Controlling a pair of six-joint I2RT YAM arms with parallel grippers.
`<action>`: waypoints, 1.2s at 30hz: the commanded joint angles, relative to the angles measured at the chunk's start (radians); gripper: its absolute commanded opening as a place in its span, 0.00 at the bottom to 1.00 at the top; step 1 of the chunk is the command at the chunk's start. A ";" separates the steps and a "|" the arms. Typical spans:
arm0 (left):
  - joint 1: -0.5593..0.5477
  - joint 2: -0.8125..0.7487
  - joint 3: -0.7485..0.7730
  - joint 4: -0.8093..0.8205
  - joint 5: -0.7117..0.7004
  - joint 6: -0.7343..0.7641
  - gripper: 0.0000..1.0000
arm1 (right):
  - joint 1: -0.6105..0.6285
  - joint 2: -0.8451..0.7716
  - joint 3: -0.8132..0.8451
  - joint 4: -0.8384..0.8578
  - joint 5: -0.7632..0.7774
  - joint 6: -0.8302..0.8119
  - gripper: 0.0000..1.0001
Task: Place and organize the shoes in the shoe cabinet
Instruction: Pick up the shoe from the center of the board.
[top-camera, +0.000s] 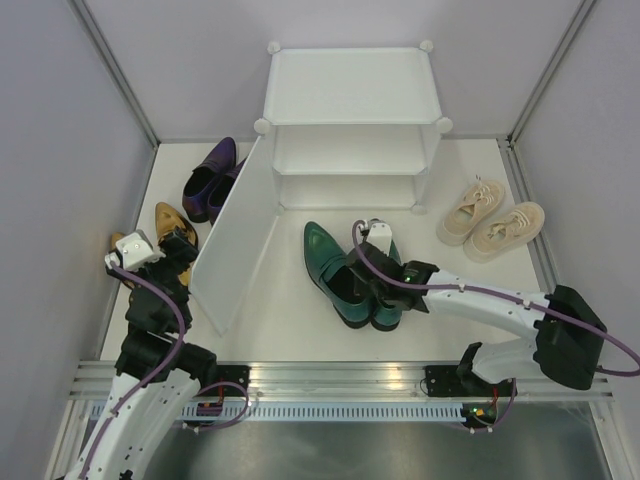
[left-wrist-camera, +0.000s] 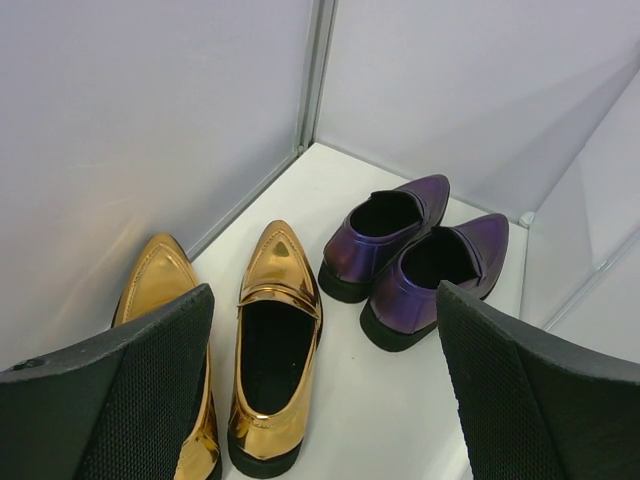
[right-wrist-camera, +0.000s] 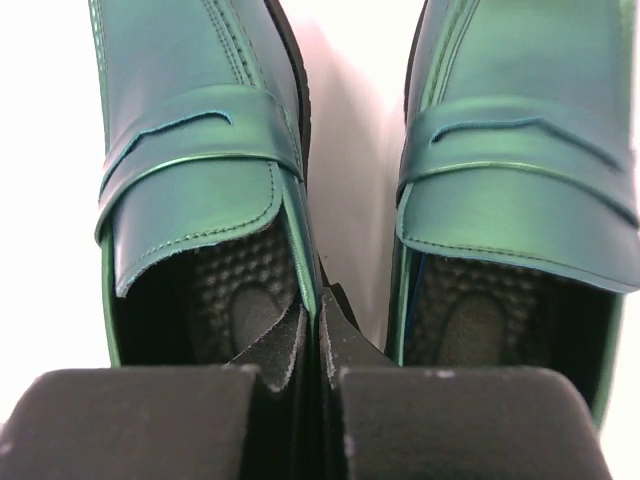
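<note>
Two glossy dark green loafers (top-camera: 345, 278) lie side by side in front of the white shoe cabinet (top-camera: 350, 100). My right gripper (top-camera: 378, 285) is shut on the thin inner side wall of the left-hand green loafer (right-wrist-camera: 200, 170), at its opening; the other green loafer (right-wrist-camera: 520, 170) sits just to the right. My left gripper (left-wrist-camera: 325, 295) hangs open above the gold loafers (left-wrist-camera: 275, 340), with nothing between its pads. The purple shoes (left-wrist-camera: 415, 255) stand beyond them. Beige sneakers (top-camera: 490, 222) rest to the right of the cabinet.
The cabinet's frosted door panel (top-camera: 235, 230) swings out toward me and separates the gold (top-camera: 172, 225) and purple (top-camera: 212, 178) pairs from the green pair. Both shelf tiers look bare. Grey walls close in on the left, back and right.
</note>
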 joint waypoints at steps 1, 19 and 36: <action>-0.004 -0.010 0.034 0.007 0.014 -0.028 0.94 | -0.026 -0.127 0.112 0.027 0.044 -0.009 0.01; -0.009 -0.021 0.034 0.007 0.023 -0.037 0.94 | -0.247 -0.014 0.425 0.081 -0.030 -0.090 0.01; -0.027 -0.016 0.034 0.004 0.038 -0.047 0.94 | -0.352 0.393 0.896 0.096 -0.099 0.025 0.01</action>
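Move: About 19 cm ahead of the right hand is the cabinet front; the middle of its upper shelf lies roughly 30 cm ahead, 3 cm left and 6 cm higher. The hand already holds the left green shoe, whose middle is 5 cm left and 4 cm below. The right green shoe stands 6 cm right, 1 cm ahead, 6 cm lower; the open door is 26 cm left, 3 cm ahead, 5 cm higher. From the left hand, that shelf is 37 cm right, 30 cm ahead, 14 cm below. Lifting the left green shoe by its inner side wall, still pinched between the shut fingers, the right hand climbs nearly straight up away from the right green shoe, then swings forward to the cabinet's upper opening, about 21 cm forward and 16 cm up in all. The fingers tip up some 15 degrees, the hand's left side rises and it turns a little clockwise, easing left at the end. ##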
